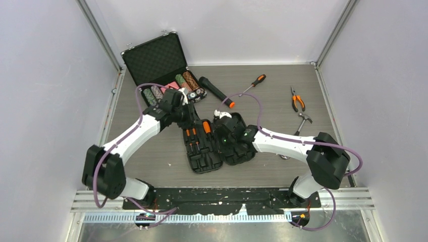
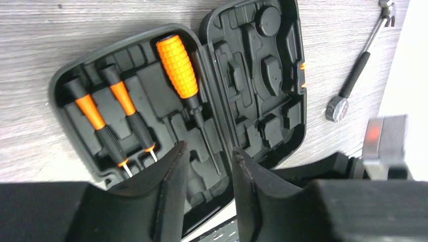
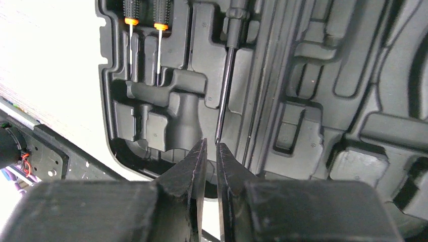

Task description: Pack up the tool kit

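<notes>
The tool kit case [image 1: 202, 162] lies open in the middle of the table, both moulded halves facing up. Its left half [image 2: 151, 85] holds two small orange-and-black screwdrivers [image 2: 93, 118] and a large orange-handled screwdriver [image 2: 176, 65]. The right half [image 2: 262, 75] has empty slots. My left gripper [image 2: 208, 147] hovers over the case, open, with nothing between its fingers. My right gripper [image 3: 211, 142] is low over the case [image 3: 323, 101], by the tip of the large screwdriver's shaft [image 3: 227, 85]. Only a thin slit shows between its jaws and nothing is in it.
Loose on the table to the right are a hammer [image 1: 302, 123], pliers [image 1: 298, 101] and an orange-handled screwdriver [image 1: 255, 83]. A black flashlight [image 1: 216, 92] and an open poker chip case [image 1: 156, 63] sit at the back left. Walls enclose the table.
</notes>
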You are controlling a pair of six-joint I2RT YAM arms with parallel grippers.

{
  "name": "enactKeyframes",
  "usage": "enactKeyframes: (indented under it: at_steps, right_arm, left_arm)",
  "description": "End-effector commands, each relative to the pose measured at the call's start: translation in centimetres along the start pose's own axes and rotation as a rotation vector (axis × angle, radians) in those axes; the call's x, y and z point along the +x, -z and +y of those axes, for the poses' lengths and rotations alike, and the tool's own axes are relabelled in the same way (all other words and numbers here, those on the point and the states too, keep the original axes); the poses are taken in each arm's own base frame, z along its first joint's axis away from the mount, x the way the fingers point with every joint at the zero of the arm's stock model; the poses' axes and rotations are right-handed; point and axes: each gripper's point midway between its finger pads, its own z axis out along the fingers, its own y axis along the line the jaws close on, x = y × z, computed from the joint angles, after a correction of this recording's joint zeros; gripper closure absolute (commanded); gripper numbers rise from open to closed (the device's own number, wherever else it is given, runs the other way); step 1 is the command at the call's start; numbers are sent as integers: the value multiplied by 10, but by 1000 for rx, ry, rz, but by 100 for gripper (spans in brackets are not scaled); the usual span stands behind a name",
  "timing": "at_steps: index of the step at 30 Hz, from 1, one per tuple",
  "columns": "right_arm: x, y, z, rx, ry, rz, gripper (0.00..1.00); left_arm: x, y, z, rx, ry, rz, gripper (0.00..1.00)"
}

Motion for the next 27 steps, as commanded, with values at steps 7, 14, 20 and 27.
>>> enactKeyframes:
  at_steps: [7,14,20,27]
  right_arm:
    - [2,-18,11,-49,-28,13,82]
    - [11,-24,14,-69,-31,59,83]
    - [16,-28,11,-55,-33,86,85]
    - [19,-28,8,-43,-35,97,86]
  left_arm:
    - [-14,-52,-15,25,55,87,71]
    - [-10,-81,-3,-28,80,142,75]
    - [1,-92,7,-58,88,183,77]
    - [11,-101,15,-89,85,218,82]
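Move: The orange handle of the large screwdriver, already in its recess, lies about 3 cm ahead of the left hand, 5 cm right and 11 cm down; the two small screwdrivers stand some 5 and 7 cm left of it and 2 cm nearer, the flashlight 15 cm beyond it and 4 cm right. From the right hand, the shaft tip is 1 cm back, 2 cm left and 5 cm below, the case's empty half 2 cm ahead and 8 cm right. Onto the large screwdriver both hands come down from above, the left over its handle, the right over its shaft tip. The left sinks about 9 cm while going forward and right, then straight down at the end, tipping some 15 degrees steeper and narrowing its fingers nearly shut; the right, still almost closed, sinks about 4 cm, drawing slightly back. Contact can't be made out for either. ##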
